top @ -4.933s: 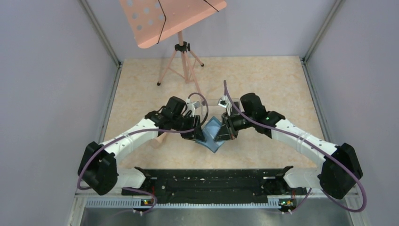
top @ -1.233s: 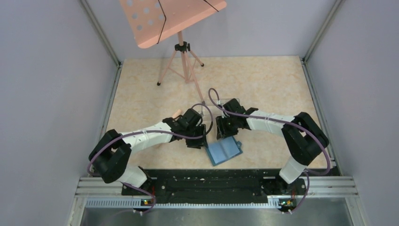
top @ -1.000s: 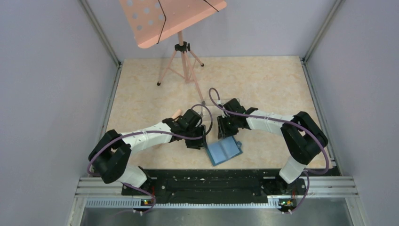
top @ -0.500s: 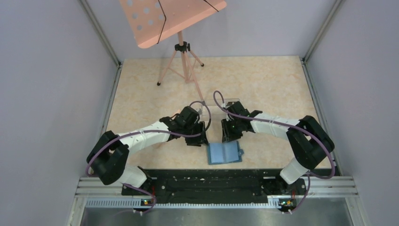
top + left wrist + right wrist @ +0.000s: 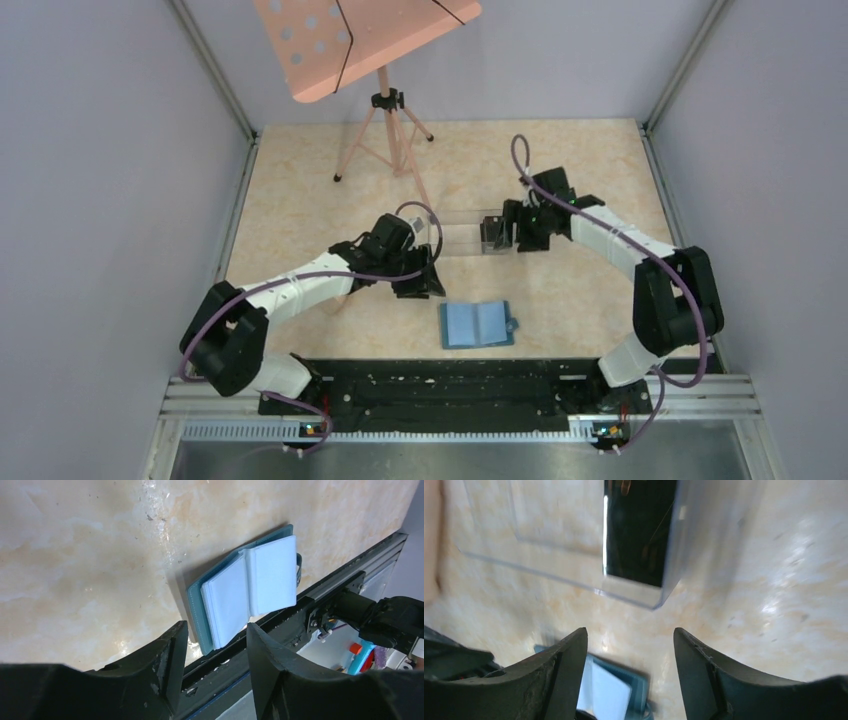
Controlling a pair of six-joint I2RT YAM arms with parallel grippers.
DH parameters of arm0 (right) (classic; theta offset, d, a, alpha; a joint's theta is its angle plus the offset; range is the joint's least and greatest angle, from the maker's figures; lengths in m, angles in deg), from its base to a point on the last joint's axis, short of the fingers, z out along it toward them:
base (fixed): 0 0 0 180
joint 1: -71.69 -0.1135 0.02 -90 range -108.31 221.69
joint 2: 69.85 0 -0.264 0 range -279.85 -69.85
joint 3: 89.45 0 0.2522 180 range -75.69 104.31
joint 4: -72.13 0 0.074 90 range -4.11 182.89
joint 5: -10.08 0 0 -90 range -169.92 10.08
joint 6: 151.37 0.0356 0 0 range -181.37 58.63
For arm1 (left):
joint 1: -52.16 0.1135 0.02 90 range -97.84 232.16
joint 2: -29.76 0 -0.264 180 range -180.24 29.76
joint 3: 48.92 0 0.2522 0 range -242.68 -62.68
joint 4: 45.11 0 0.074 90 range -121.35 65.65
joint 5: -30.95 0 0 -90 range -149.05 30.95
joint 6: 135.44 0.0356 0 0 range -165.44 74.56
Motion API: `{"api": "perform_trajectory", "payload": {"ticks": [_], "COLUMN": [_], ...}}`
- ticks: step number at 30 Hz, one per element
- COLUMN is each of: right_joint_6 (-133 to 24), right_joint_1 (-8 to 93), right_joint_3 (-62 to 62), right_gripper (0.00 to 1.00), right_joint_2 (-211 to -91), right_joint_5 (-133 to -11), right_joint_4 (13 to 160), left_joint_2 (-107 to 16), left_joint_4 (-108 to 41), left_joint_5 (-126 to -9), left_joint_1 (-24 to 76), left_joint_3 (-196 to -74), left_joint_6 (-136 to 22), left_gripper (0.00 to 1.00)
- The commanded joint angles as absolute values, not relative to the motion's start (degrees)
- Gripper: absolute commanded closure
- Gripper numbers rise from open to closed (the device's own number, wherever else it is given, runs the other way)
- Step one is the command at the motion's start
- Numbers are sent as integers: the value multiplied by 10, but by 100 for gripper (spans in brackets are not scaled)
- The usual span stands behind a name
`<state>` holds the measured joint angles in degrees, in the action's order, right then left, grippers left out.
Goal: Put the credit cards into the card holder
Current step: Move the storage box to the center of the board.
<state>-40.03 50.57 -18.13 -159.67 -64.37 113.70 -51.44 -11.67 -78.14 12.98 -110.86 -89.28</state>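
Note:
The card holder (image 5: 476, 324) lies open and flat near the front rail, its light blue pockets facing up. It also shows in the left wrist view as the card holder (image 5: 247, 592). The credit cards (image 5: 639, 530) are a dark stack standing in one end of a clear plastic box (image 5: 458, 232). My right gripper (image 5: 497, 238) hovers over that end of the box, and the right gripper (image 5: 630, 635) is open and holds nothing. My left gripper (image 5: 422, 283) sits just left of and behind the card holder. The left gripper (image 5: 216, 630) is open, with nothing between its fingers.
A pink music stand (image 5: 365, 40) on a tripod (image 5: 388, 135) stands at the back of the table. The black front rail (image 5: 450, 385) runs just in front of the card holder. The grey walls (image 5: 120, 200) enclose the table on both sides.
My right arm has swung back and to the right, from the card holder to the clear box, and its jaws have widened. The card holder has settled flat and square. The left gripper has drawn back slightly.

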Motion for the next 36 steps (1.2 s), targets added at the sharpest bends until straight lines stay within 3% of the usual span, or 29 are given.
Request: {"api": "perform_trajectory", "payload": {"ticks": [1,7,19,36], "right_joint_6": [-425,-450,-454,-363], "right_joint_1": [564,569,567,441], "right_joint_3": [-90,-6,-7,-43], "right_gripper": [35,38,99,100], "right_joint_2": [-1638,-1733,-1752,-1701], "right_joint_5": [-631,-657,-624,-674], "right_joint_4": [1164,1205,1203,1208], "left_joint_2": [-487,-485,-477,-504], "left_joint_4": [-146,-151,-146,-108], "left_joint_5": [-800,-804,-802,-773], "left_joint_1": [140,144,144,145], "left_joint_3": [-1116,-1101,-1089,-1170], "left_joint_6": [-893,-894,-895,-884], "left_gripper": [48,48,48,48]}}
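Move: The storage box lies about 6 cm ahead of my right hand and 7 cm to its left, its middle some 4 cm lower. The card stack inside stands at its right end, 6 cm ahead of the hand and 1 cm left. The open card holder is roughly 13 cm back and 6 cm left, the tripod foot about 9 cm ahead and 15 cm left. From my left hand the box is some 9 cm ahead and 7 cm right. I swing my right hand forward about 8 cm, up and then down onto the storage box's right wall, and shut my open fingers to pinch that thin wall. Keeping the pinch, I drag the box level, back and left by roughly 4 cm each way. Near the end my left hand, fingers half open, lifts about 3 cm beside the arriving box. ##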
